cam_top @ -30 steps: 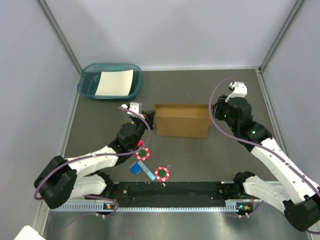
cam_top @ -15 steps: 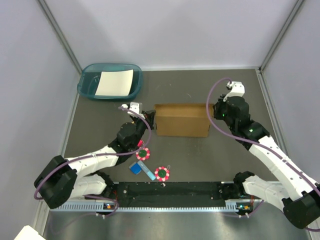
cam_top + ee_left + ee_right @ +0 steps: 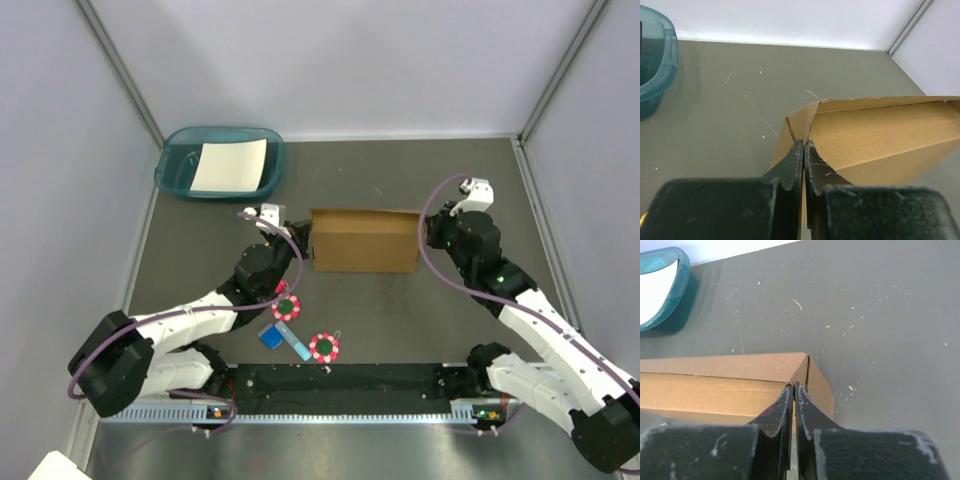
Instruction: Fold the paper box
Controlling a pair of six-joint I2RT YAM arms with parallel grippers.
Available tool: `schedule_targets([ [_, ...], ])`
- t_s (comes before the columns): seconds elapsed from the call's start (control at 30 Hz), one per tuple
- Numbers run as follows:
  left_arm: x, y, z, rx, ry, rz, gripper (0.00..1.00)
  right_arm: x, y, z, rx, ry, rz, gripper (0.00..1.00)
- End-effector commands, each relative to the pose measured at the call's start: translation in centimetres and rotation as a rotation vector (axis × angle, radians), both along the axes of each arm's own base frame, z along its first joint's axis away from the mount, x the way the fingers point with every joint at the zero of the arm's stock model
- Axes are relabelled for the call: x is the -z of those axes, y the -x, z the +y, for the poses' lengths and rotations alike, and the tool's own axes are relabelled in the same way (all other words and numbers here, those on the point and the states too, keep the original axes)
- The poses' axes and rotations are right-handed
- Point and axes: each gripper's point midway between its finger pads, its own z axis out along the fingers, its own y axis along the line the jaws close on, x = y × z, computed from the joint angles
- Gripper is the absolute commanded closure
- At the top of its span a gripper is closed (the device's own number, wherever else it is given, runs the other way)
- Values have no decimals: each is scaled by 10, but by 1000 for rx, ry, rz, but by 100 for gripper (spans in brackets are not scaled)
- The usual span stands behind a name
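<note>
The paper box (image 3: 365, 240) is a brown cardboard piece lying mid-table, partly formed, with walls raised. My left gripper (image 3: 303, 240) is at its left end. In the left wrist view the jaws (image 3: 804, 145) are pressed together on the upright edge of the box's end wall (image 3: 875, 135). My right gripper (image 3: 423, 236) is at the box's right end. In the right wrist view its fingers (image 3: 794, 386) are shut on the top edge at the corner of the paper box (image 3: 730, 382), with a thin strip of cardboard between them.
A teal tray (image 3: 172, 170) holding a white sheet (image 3: 228, 165) stands at the back left. Two red-and-white round pieces (image 3: 287, 308) (image 3: 324, 347) and a small blue block (image 3: 270, 337) lie near the left arm. Grey walls enclose the table.
My right gripper has closed onto the box's right end, and its wrist has moved slightly down. The left gripper and the box have stayed put.
</note>
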Motion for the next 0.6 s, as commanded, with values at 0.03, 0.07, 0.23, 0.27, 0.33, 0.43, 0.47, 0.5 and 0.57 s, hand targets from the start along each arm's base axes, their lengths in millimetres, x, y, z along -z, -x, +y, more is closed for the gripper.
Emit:
schedule_targets([
  [0.03,98,16,23,-35,-232,252,97,74,26,-10,35,27,188,100],
  [0.07,100,17,23,-35,-236,258,97,81,29,-11,37,25,206,100],
  [0.23,97,16,25,-46,-234,266,84,96,34,-15,61,16,234,100],
  [0.27,95,17,26,-49,-237,267,82,94,34,-15,62,17,230,100],
  [0.33,86,16,26,-48,-238,247,74,86,32,-15,64,18,219,100],
  [0.43,69,18,27,-39,-219,214,67,77,29,-15,67,23,215,100],
  [0.47,59,19,28,-37,-197,194,66,77,29,-14,66,25,220,100],
  [0.5,56,21,29,-36,-194,192,65,73,27,-14,67,25,216,100],
  [0.57,40,25,33,-39,-149,163,62,73,28,-15,69,29,220,100],
])
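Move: The right hand's shut fingertips are already at the right end of the paper box's half-folded lid, 1 cm to their left and 1 cm ahead. The upright box's middle is 12 cm left of this hand, 1 cm ahead and 8 cm lower. From the left hand, also shut at the box, the lid's left end is about 1 cm right and 1 cm ahead; the teal bin is roughly 20 cm ahead, 19 left and 14 lower. Shut tips at the lid's right end, the right hand presses down about 3 cm, drawing back 1 cm towards the robot and rolling slightly left side up, then stays there. The left hand at first keeps its place at the box's left top corner, then opens its fingers about a third and starts easing back by 1 cm, one finger still close to the side-flap crease. ##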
